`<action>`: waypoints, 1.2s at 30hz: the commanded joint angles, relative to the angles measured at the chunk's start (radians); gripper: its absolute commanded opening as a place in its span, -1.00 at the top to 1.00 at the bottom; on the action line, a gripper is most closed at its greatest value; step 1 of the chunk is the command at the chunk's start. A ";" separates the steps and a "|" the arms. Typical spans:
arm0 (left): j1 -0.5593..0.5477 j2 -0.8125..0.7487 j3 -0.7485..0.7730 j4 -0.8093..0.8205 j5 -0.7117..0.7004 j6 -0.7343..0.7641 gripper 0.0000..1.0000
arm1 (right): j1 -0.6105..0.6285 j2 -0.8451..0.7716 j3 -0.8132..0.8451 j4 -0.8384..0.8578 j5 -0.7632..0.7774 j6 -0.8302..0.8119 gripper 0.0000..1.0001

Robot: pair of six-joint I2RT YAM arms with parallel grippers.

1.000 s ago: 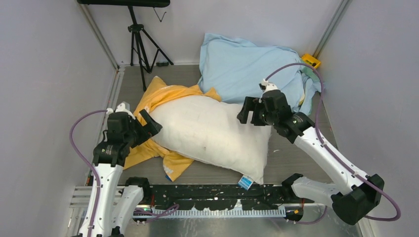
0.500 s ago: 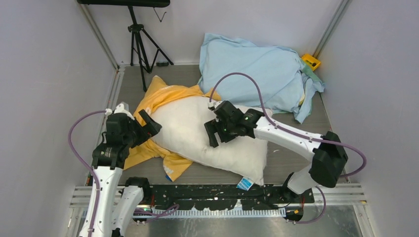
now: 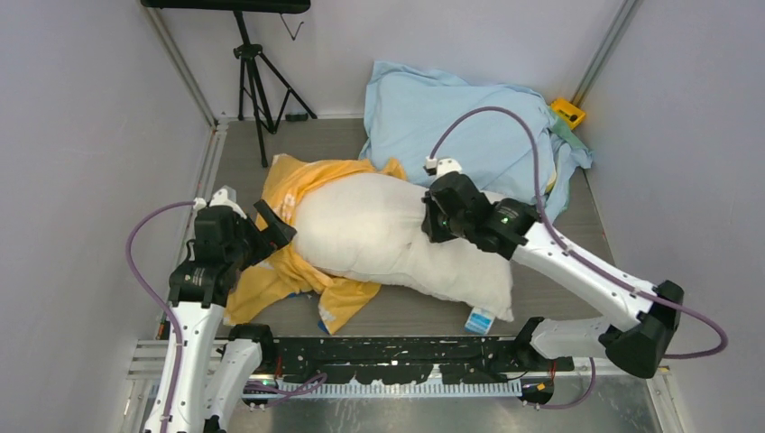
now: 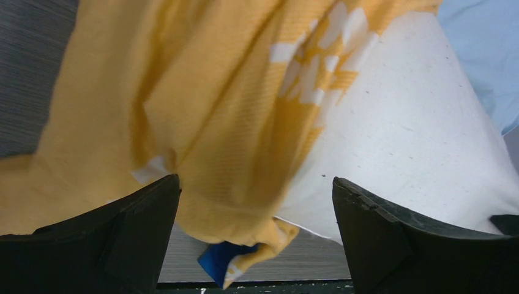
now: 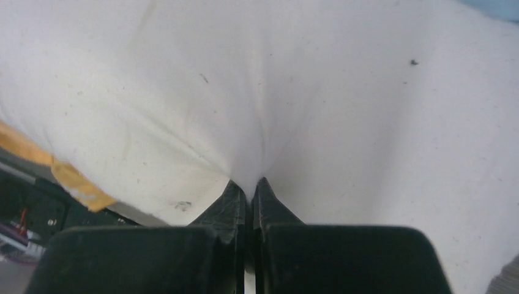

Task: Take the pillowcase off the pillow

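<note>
The white pillow (image 3: pixel 379 236) lies across the middle of the table, its left end still inside the orange-yellow pillowcase (image 3: pixel 287 180). My right gripper (image 3: pixel 434 223) is shut, pinching a fold of the pillow (image 5: pixel 318 92) at its upper right side, with the fabric puckered between the fingertips of the right gripper (image 5: pixel 251 182). My left gripper (image 3: pixel 273 227) stands open beside the pillowcase's near left part. In the left wrist view the left gripper (image 4: pixel 255 179) has the pillowcase (image 4: pixel 208 122) lying beyond its wide jaws without being gripped, with blue edging (image 4: pixel 217 260) below and the pillow (image 4: pixel 416 135) to the right.
A pale light-blue cloth heap (image 3: pixel 451 117) lies at the back right, just behind the right arm. A tripod (image 3: pixel 257 72) stands at the back left and a yellow object (image 3: pixel 568 110) in the far right corner. The pillow's blue tag (image 3: pixel 479 319) hangs by the black front rail (image 3: pixel 397 352).
My right gripper came down on the pillow, shut on its fabric and dragged it to the right. The pillowcase bunched up at the left. The left arm stayed still.
</note>
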 commanded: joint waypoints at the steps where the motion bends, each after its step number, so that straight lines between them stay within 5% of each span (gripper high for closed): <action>1: -0.001 0.012 0.011 0.050 0.051 0.006 -0.94 | -0.031 -0.151 0.159 -0.130 0.318 0.004 0.99; 9: -0.001 0.031 -0.017 0.059 0.136 -0.015 -0.92 | -0.087 -0.193 0.224 -0.203 0.597 -0.065 0.99; 10: -0.001 0.029 -0.016 0.053 0.137 -0.014 -0.92 | -0.105 -0.184 0.210 -0.219 0.585 -0.057 0.87; 13: -0.001 0.017 -0.010 0.030 0.134 -0.002 -0.92 | -0.151 -0.157 0.162 -0.256 0.469 -0.052 -0.54; 14: -0.001 0.015 -0.010 0.023 0.137 0.002 -0.93 | -0.155 -0.152 0.153 -0.266 0.425 -0.054 -0.70; 27: -0.003 0.009 -0.124 -0.009 0.354 -0.062 -0.88 | -0.144 -0.132 0.301 -0.341 -0.011 -0.139 -0.78; 36: -0.043 -0.052 -0.211 0.001 0.377 -0.100 -0.87 | -0.083 -0.069 0.090 -0.288 -0.095 -0.086 -0.79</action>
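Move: My right hand pinches the pillow, its middle about 4 cm to my left, level fore-and-aft, some 11 cm below; bare table lies roughly 26 cm right and 4 cm back. Its label hangs 12 cm right and 19 cm back, the blue cloth 10 cm right and 24 cm ahead. From my empty left hand, the pillowcase's middle is about 4 cm right, 3 cm back and 15 cm below, the pillow 27 cm right and 2 cm back. With my right hand I swing the pinched pillow quickly right and up, about 14 cm across and 10 cm high, the hand yawing clockwise, then open wide and let go. I come back left some 8 cm, turning back, dip, rise and sink again over the pillow. My open left hand eases right, then also down and back, staying empty. ##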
